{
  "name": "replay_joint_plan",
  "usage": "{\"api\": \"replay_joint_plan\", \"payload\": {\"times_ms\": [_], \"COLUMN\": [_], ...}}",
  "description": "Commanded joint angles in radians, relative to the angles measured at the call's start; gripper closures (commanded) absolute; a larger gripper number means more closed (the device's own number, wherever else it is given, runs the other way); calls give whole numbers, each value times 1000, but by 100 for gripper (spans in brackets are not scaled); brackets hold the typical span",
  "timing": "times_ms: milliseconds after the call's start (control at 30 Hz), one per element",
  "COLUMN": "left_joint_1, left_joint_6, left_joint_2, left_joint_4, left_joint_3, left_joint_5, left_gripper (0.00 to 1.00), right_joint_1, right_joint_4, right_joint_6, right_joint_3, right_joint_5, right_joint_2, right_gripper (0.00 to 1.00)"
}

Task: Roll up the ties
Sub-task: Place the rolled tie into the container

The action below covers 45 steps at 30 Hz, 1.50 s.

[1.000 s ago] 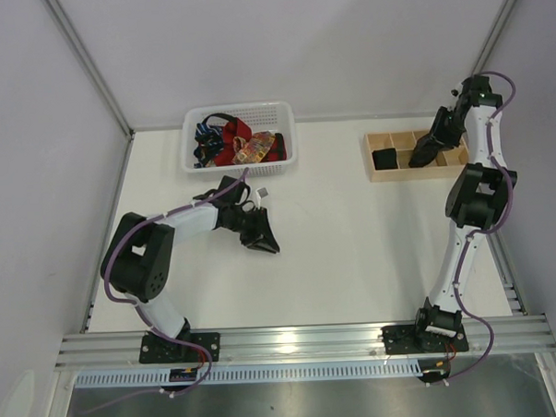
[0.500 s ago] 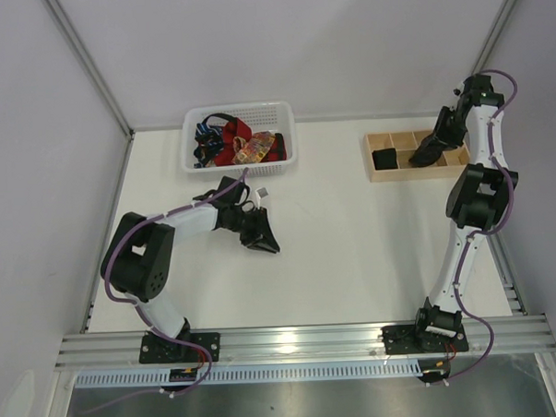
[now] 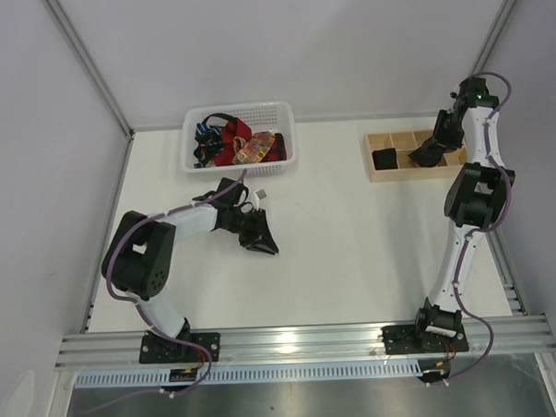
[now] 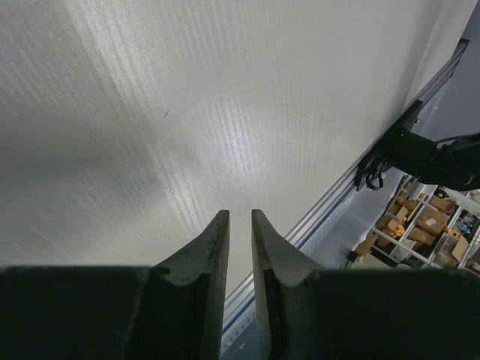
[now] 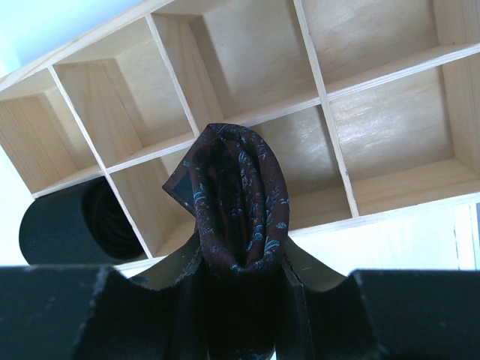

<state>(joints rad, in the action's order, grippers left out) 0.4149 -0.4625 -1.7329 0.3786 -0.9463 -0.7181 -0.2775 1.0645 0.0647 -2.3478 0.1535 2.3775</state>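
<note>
A rolled dark brown tie (image 5: 238, 196) with a fine blue pattern sits between the fingers of my right gripper (image 5: 240, 251), which is shut on it. The gripper (image 3: 430, 150) hangs over the wooden tray (image 3: 376, 175), with the roll above a near-row compartment (image 5: 300, 161). A black rolled tie (image 5: 71, 229) lies in the tray's near left compartment (image 3: 384, 158). Several loose ties (image 3: 238, 144), red, blue and orange-patterned, are heaped in the white basket (image 3: 188, 143). My left gripper (image 3: 261, 242) rests low over the bare table, its jaws (image 4: 240, 216) a narrow gap apart with nothing between them.
The basket stands at the back left and the tray at the back right. White walls close in the table on three sides. An aluminium rail (image 3: 302, 341) runs along the near edge and shows in the left wrist view (image 4: 337, 202) too.
My right gripper has shifted slightly down and to the left over the tray, still holding the rolled tie. The left arm has barely moved.
</note>
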Motion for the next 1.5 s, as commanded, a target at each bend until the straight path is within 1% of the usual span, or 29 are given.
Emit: {"api": "replay_joint_plan", "payload": {"times_ms": [0,133,233,267,433,600,800,933,1033,1267,1300,1367,1467], "left_joint_1": [-11,-14,-16,-16,-21,-25,-28,-31,-33,-34,-34,-37,-39], "left_joint_6": [12,13,13,13,13,15,16,15,10,12,13,15,19], "left_joint_2": [-10,-19,-22,-25,-27,-28,-33,-36,-42,-42,-42,-40,-30], "left_joint_4": [-23,-21,-24,-26,-29,-29,-29,-35,-43,-44,-44,-43,-41], "left_joint_3": [-2,-8,-8,-8,-6,-2,-2,1,6,7,7,7,12], "left_joint_5": [-29,-32,-32,-37,-38,-43,-47,-55,-60,-66,-67,-69,-72], "left_gripper": [77,76,77,76,77,77,77,77,77,77,77,77,77], "right_joint_1": [6,1,-14,-20,-58,-80,-83,-52,-32,41,49,80,104], "right_joint_4": [-29,-31,-64,-80,-98,-86,-57,-48,-23,-2,6,6,21], "right_joint_6": [-40,-22,10,24,37,52,34,-46,-62,-62,-90,-104,-108], "right_joint_3": [-31,-21,28,74,122,122,79,65,56,166,185,214,252], "right_joint_5": [-80,-98,-62,-34,27,72,58,0,-28,-117,-121,-134,-112], "right_joint_2": [34,34,0,-30,-44,-18,32,63,78,29,25,9,-24], "right_gripper": [100,100,100,100,100,100,100,100,100,100,100,100,100]}}
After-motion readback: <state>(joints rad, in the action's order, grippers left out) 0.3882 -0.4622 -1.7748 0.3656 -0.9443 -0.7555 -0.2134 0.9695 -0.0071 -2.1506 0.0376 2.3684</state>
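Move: The right hand grips the rolled tie just above the container. The tie's cell, front row and third from the left, has its middle about 1 cm ahead of that hand, 2 cm to its right and 8 cm below. At that same depth, the empty cell on its left is about 6 cm left of the hand, and the black tie in the end cell about 13 cm left. From the left hand the target cell lies some 51 cm right, 29 cm ahead and 3 cm below. Keeping its pinch on the rolled tie, the right hand first shifts about 2.5 cm to the right while sinking slightly, taking the tie's free end off the divider line and over the third front cell. It then goes mainly down, about 5.5 cm lower in all, feeding the tie into the cell, and towards the end swings nearly 4 cm left and a little back towards its base with a slight wrist tilt, the tie bearing on the cell's walls and dragging the container along, fingers still closed on it. ##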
